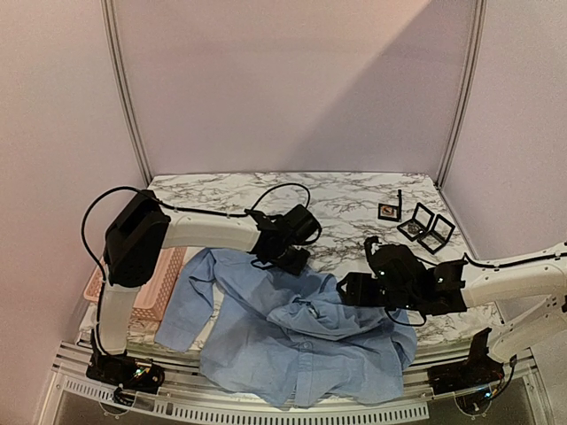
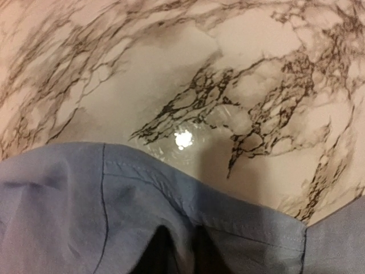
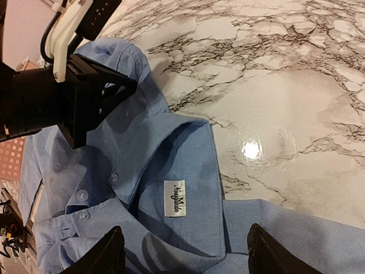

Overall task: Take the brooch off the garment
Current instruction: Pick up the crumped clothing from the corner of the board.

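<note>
The garment point(image 1: 292, 341), a light blue collared shirt, lies crumpled at the table's near edge. My left gripper point(image 1: 285, 258) sits at the shirt's far edge. In the left wrist view its two dark fingers point(image 2: 154, 254) stand close together, with a fold of the garment point(image 2: 114, 194) pinched between them. My right gripper point(image 1: 356, 289) hovers over the collar. Its fingers point(image 3: 111, 251) are spread wide on either side of the collar and its white label point(image 3: 175, 198), holding nothing. The left gripper point(image 3: 122, 85) also shows there at the upper left. The brooch is hidden.
A pink basket point(image 1: 158, 285) stands at the left, beside a sleeve. Small black boxes point(image 1: 427, 227) and another point(image 1: 388, 211) lie at the back right on the marble table point(image 1: 354, 190). Metal frame posts rise at both back corners.
</note>
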You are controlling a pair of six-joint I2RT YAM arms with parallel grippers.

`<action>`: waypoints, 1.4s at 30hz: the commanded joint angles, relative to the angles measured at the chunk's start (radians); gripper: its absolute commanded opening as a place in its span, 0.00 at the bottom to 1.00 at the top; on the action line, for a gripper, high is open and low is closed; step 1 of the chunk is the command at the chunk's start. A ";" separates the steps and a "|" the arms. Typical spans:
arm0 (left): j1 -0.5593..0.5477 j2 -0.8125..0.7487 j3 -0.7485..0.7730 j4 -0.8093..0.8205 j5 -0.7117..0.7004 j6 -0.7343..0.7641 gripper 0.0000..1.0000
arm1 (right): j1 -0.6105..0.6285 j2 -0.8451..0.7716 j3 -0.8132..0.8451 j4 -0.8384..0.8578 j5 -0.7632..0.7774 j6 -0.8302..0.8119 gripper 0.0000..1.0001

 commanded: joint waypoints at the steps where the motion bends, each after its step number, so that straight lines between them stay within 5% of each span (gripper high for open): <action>1: 0.019 -0.011 -0.063 0.024 0.019 -0.021 0.02 | -0.006 -0.027 -0.015 -0.007 0.037 0.008 0.72; 10: 0.101 -0.278 -0.245 0.284 0.008 -0.057 0.00 | -0.005 -0.005 0.005 -0.097 0.026 0.008 0.72; 25: 0.157 -0.510 -0.462 0.536 0.125 -0.098 0.00 | -0.027 -0.064 0.023 0.150 -0.150 -0.068 0.76; 38: 0.157 -0.551 -0.486 0.541 0.134 -0.094 0.00 | -0.100 0.163 0.117 0.177 -0.246 -0.133 0.45; 42: 0.158 -0.569 -0.491 0.536 0.129 -0.091 0.00 | -0.099 0.197 0.124 0.160 -0.244 -0.110 0.45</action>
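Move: The clothing's top edge beside the collar lies right between my left fingertips, about a centimetre below the hand point. From there the collar's white label is some 6 cm back and 7 cm to the right, and the black frame with the orange brooch some 22 cm ahead and 27 cm to the right. My right hand is open above the crumpled front, whose fold lies roughly 2 cm ahead, 5 cm to its left and 4 cm below. My left fingers finish shutting on the clothing's top edge; I draw it left, then lift it quickly, about 15 cm up and 5 cm left overall, swinging the fingertips some 30 degrees out to the right. My right hand rises about 4 cm, then reaches forward and left and sinks again over the fold by the collar, narrowing its fingers without shutting them. ##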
